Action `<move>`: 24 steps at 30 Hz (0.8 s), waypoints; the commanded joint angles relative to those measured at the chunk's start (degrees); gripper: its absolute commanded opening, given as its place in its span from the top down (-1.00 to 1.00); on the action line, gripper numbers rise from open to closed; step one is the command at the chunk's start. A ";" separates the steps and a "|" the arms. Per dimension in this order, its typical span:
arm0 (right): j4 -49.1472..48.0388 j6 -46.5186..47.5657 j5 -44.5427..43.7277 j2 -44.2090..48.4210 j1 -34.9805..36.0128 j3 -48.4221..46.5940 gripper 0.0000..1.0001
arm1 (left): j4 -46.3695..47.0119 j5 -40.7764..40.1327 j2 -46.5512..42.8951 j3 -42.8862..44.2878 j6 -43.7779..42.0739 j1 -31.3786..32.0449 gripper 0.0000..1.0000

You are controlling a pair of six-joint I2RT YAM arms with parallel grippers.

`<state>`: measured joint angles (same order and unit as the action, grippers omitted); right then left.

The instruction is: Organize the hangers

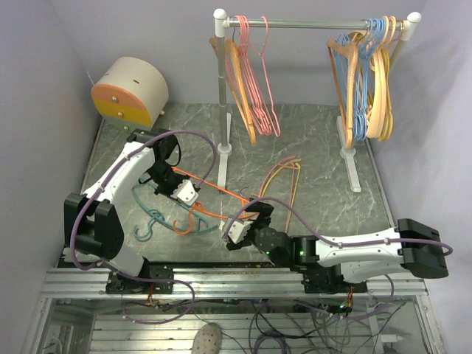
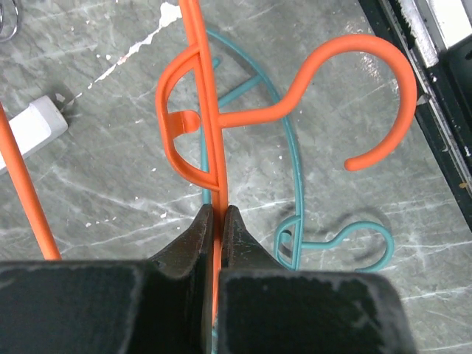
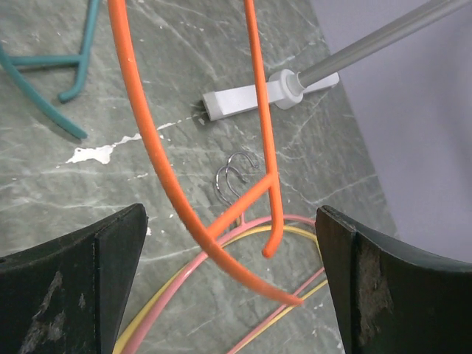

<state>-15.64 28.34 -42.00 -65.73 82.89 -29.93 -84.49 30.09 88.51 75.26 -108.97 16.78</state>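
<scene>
My left gripper [image 1: 186, 193] [image 2: 218, 214] is shut on the shoulder bar of an orange hanger [image 1: 221, 193] [image 2: 210, 110], held above the table with its hook [image 2: 372, 96] curling off to the side. My right gripper [image 1: 234, 231] [image 3: 230, 218] is open, and the orange hanger's far end [image 3: 243, 236] hangs between its fingers without touching them. A teal hanger [image 1: 147, 214] [image 2: 295, 184] lies on the table under the left arm. Pink and yellow hangers [image 1: 284, 175] [image 3: 221, 273] lie flat beneath the right gripper. More pink and orange hangers [image 1: 251, 81] hang at the rail's left end.
The rail [image 1: 317, 23] stands on two posts with white feet [image 1: 223, 151] [image 3: 243, 102] [image 1: 352, 166]. A bunch of light-blue and tan hangers [image 1: 365, 81] hangs at its right end. A beige and orange drum [image 1: 129, 92] sits at the back left. Walls close in on both sides.
</scene>
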 commanded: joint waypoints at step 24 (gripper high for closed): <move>15.73 -35.74 11.24 9.46 -2.12 -4.28 1.00 | 2.55 5.51 -1.24 37.67 40.70 5.68 -0.98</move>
<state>-12.32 9.21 -29.80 -57.78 79.61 -31.97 -85.38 36.42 86.74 99.98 -84.40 22.46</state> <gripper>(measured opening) 0.101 0.988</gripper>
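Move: Between the right hand's open fingers, about 3 cm ahead, 1 cm left and 1 cm below, sits the near end of the orange hanger. The pink-and-yellow pair lies 6 cm ahead and 11 right of the hand, the rack foot's tip 12 ahead and 9 left, both some 15 below. Pinching the hanger, the left hand has that end about 26 cm right, 6 back and roughly level; the teal hanger lies about 6 back, 13 below. Easing about 3 cm forward onto the orange hanger's end, the right hand shuts its fingers on it, then draws back and up about 4 cm each way, rolling its wrist some 25 degrees. Once that pinch is made, the left hand, after a small drift right, opens wide, ending its grip, and rises about 12 cm while moving right and slightly forward, tilting as it goes. ##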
